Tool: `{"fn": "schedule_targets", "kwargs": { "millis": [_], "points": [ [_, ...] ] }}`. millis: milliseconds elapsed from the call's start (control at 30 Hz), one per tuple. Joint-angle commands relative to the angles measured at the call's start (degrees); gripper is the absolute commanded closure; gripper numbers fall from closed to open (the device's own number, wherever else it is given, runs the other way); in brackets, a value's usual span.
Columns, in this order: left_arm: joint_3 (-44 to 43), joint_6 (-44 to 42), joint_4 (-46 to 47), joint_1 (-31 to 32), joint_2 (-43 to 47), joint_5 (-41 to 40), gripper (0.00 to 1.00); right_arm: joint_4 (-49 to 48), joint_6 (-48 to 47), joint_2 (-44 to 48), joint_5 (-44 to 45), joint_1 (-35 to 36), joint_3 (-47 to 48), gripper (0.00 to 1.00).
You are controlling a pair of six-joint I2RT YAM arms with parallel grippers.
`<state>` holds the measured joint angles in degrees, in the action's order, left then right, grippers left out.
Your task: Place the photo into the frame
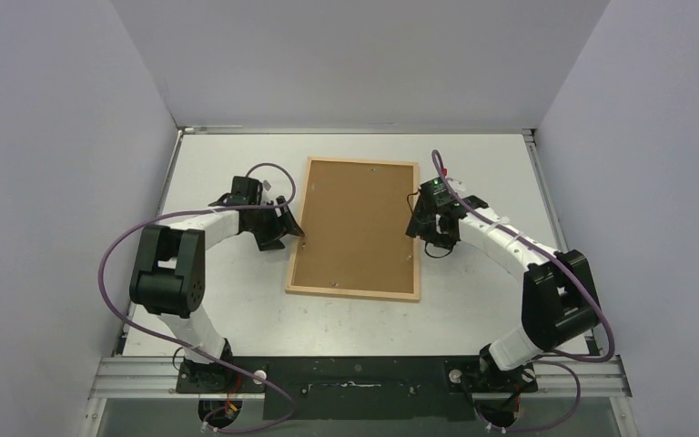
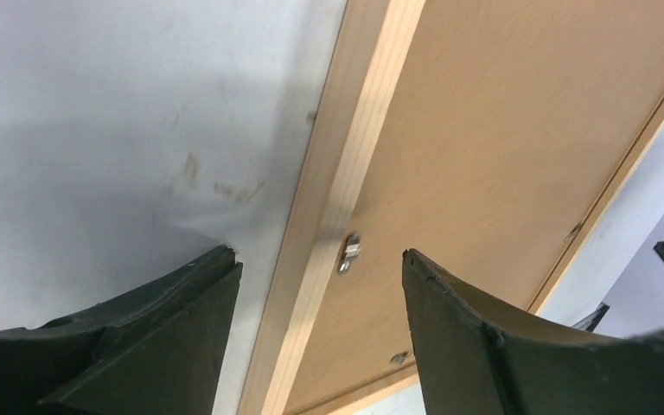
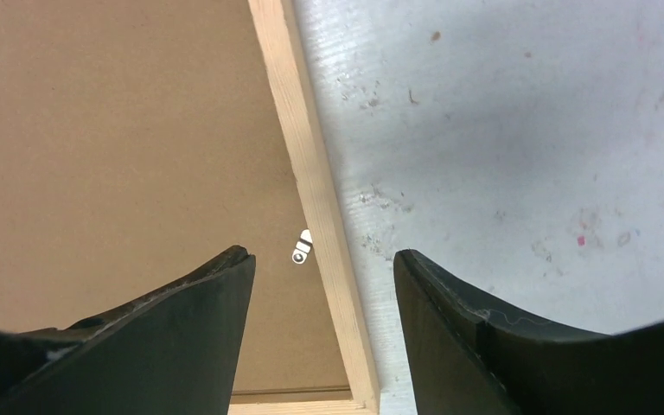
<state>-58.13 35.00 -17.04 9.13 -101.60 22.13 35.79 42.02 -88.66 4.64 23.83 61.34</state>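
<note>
The frame, thin light wood, lies back-up in the middle of the table with a brown backing board filling it. The photo is hidden. My left gripper hangs over the frame's left rail, and my right gripper over its right rail. In the left wrist view the left gripper is open, its jaws straddling the rail and a small metal turn clip without touching. In the right wrist view the right gripper is open astride the rail, near another clip.
The white table is walled by grey panels on the left, back and right. A metal rail carrying both arm bases runs along the near edge. Purple cables loop outward from each arm.
</note>
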Motion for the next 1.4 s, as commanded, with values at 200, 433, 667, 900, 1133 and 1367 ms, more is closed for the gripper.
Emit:
{"fn": "schedule_targets", "kwargs": {
  "millis": [200,433,667,900,1133,1367],
  "points": [
    [8.69,-4.66,-3.47,0.08,8.57,2.45,0.36,-2.52,12.7,1.69,7.15,3.95,-5.43,0.39],
    [10.03,-5.26,-4.15,0.08,8.17,4.06,0.47,-6.43,17.4,0.1,7.63,4.8,-6.85,0.41],
    [10.58,-5.32,-4.19,0.14,8.04,4.74,0.5,-5.27,20.41,-2.13,9.37,5.42,-6.45,0.47],
    [10.65,-5.2,-3.66,0.15,7.3,5.35,0.51,-7.27,20.88,-5.07,7.47,5.52,-6.54,0.5],
    [10.52,-5.45,-3.85,0.15,6.93,5.56,0.53,-7.15,22.15,-5.6,7.25,5.69,-6.76,0.61],
    [10.43,-5.22,-3.74,0.18,6.64,6.17,0.55,-6.87,21.8,-5.01,4.36,5.86,-7.1,0.66]
  ]
}}
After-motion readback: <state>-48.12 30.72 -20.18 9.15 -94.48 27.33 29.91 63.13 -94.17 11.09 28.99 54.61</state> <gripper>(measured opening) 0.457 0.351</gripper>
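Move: The right bar of the frame, beside its metal tab, lies about 2 cm back, 1 cm left and 6 cm below the right hand; the tab is roughly 3 cm back and 2 cm left, and the near right corner some 13 cm back and 1 cm left. For the left hand, the spot on the left bar is about 7 cm back, straight in line and 2 cm below; the left tab is 1 cm back and 2 cm right, and the near left corner some 14 cm back and 1 cm left. The frame's right bar is straddled and pinched just beside its tab: the right hand sinks about 5.5 cm, easing back and then slightly left, turns some 15 degrees clockwise and closes its fingers onto the wood. The left hand slides back about 7 cm astride the left bar towards the near corner, sinking slightly and partly closing, its inner finger still clear of the wood. ##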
